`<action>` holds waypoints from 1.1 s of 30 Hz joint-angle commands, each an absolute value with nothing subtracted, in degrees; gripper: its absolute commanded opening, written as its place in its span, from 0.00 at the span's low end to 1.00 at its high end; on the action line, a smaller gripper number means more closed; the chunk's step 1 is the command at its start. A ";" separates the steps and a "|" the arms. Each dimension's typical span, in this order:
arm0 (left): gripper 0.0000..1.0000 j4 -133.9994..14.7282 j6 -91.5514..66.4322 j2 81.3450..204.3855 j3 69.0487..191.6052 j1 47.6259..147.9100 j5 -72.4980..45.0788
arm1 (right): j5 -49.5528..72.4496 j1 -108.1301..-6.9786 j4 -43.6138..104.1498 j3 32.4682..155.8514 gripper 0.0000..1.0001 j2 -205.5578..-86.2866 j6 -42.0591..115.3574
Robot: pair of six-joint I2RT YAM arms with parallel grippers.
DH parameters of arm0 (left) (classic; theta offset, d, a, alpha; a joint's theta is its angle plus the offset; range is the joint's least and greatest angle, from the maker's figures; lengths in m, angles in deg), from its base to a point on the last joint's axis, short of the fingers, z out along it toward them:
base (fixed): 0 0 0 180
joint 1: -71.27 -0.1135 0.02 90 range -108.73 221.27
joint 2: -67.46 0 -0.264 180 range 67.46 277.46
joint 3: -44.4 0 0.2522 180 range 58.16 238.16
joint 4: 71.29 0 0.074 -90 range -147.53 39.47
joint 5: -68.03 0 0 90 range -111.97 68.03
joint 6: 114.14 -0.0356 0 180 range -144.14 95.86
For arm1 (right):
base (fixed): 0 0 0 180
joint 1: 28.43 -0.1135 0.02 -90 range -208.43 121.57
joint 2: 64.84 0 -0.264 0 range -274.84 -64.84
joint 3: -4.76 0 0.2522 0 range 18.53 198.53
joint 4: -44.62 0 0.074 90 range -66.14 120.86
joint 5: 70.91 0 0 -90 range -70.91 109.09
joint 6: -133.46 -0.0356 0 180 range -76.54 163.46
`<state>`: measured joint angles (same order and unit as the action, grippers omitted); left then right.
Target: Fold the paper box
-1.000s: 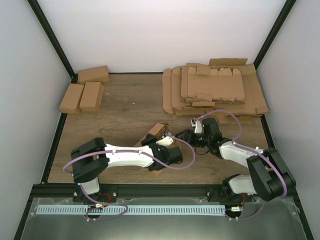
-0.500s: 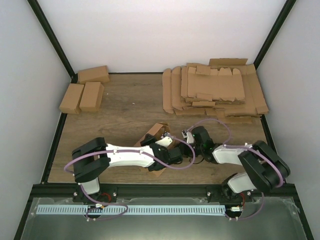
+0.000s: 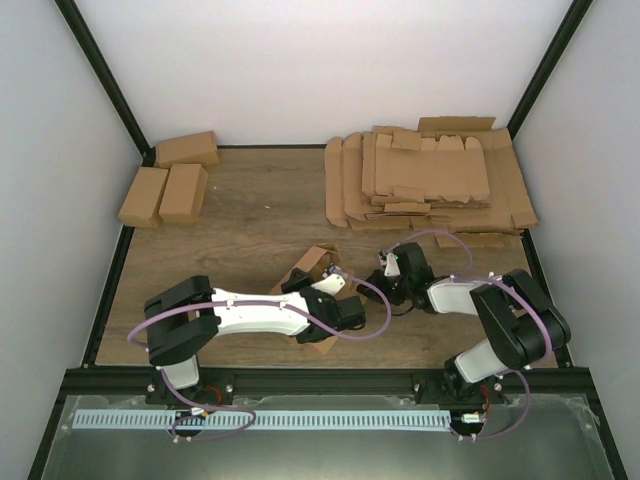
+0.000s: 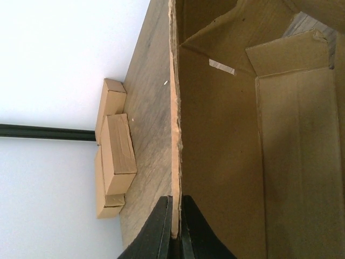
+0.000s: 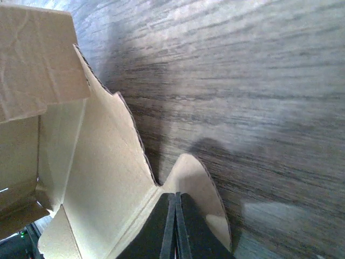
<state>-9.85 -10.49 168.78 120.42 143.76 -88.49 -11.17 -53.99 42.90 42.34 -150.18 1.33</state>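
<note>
The paper box [image 3: 316,263] is a half-folded brown carton standing open on the wooden table, just ahead of the arms. My left gripper [image 3: 328,296] is shut on one of its side walls; in the left wrist view the black fingertips [image 4: 164,216] pinch the wall's raw edge [image 4: 174,162], with the box's open inside [image 4: 242,135] to the right. My right gripper [image 3: 380,278] sits at the box's right side, shut. In the right wrist view its closed tips [image 5: 176,195] lie over a rounded flap [image 5: 202,183] of the box [image 5: 97,178], with nothing visible between them.
Three folded cartons [image 3: 165,180] lie at the back left, also seen in the left wrist view [image 4: 116,151]. A big stack of flat cardboard blanks [image 3: 430,185] fills the back right. White walls and black frame posts enclose the table.
The right arm drew in and its gripper closed beside the box's right flap. The left arm and the box stayed put.
</note>
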 commanded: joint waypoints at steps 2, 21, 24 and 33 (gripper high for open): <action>0.04 -9.74 -8.80 169.79 121.52 144.21 -87.34 | -9.83 -53.39 40.68 45.07 0.01 -150.39 4.97; 0.65 -13.38 -7.68 160.60 127.85 139.82 -58.42 | -11.21 -53.42 38.23 47.46 0.01 -148.50 8.57; 0.68 -16.49 -6.90 155.96 127.95 134.68 -49.91 | -11.36 -53.39 37.89 47.62 0.01 -148.02 9.05; 0.72 -22.42 -5.13 144.28 126.76 120.20 -28.17 | -11.56 -53.40 36.66 48.44 0.01 -148.06 10.79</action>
<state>-18.88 -6.97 147.86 126.52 125.16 -40.84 -10.93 -53.62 38.11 46.03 -149.02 8.98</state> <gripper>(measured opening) 0.713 0.010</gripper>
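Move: Right between the left hand's shut fingers is the top edge of the paper box's wall. The middle of the half-folded box lies about 8 cm below that hand, 3 cm to its right and 1 cm back. The right hand, fingers shut, has the box's rounded flap about 1 cm under its fingertips; the box's middle is some 9 cm to its left and 1 cm back. The flat cardboard stack lies roughly 25 cm ahead and 14 cm right of the right hand. Opening wide, the left hand lets go of the box wall while sinking a couple of centimetres, backing off slightly and sliding about 4 cm right; then it climbs some 10 cm clear of the cardboard, swinging forward, its left side rolling down through about 50 degrees as the fingers tip down. The right hand all but stays, its shut fingertips still resting on the rounded flap, easing up barely a centimetre. ##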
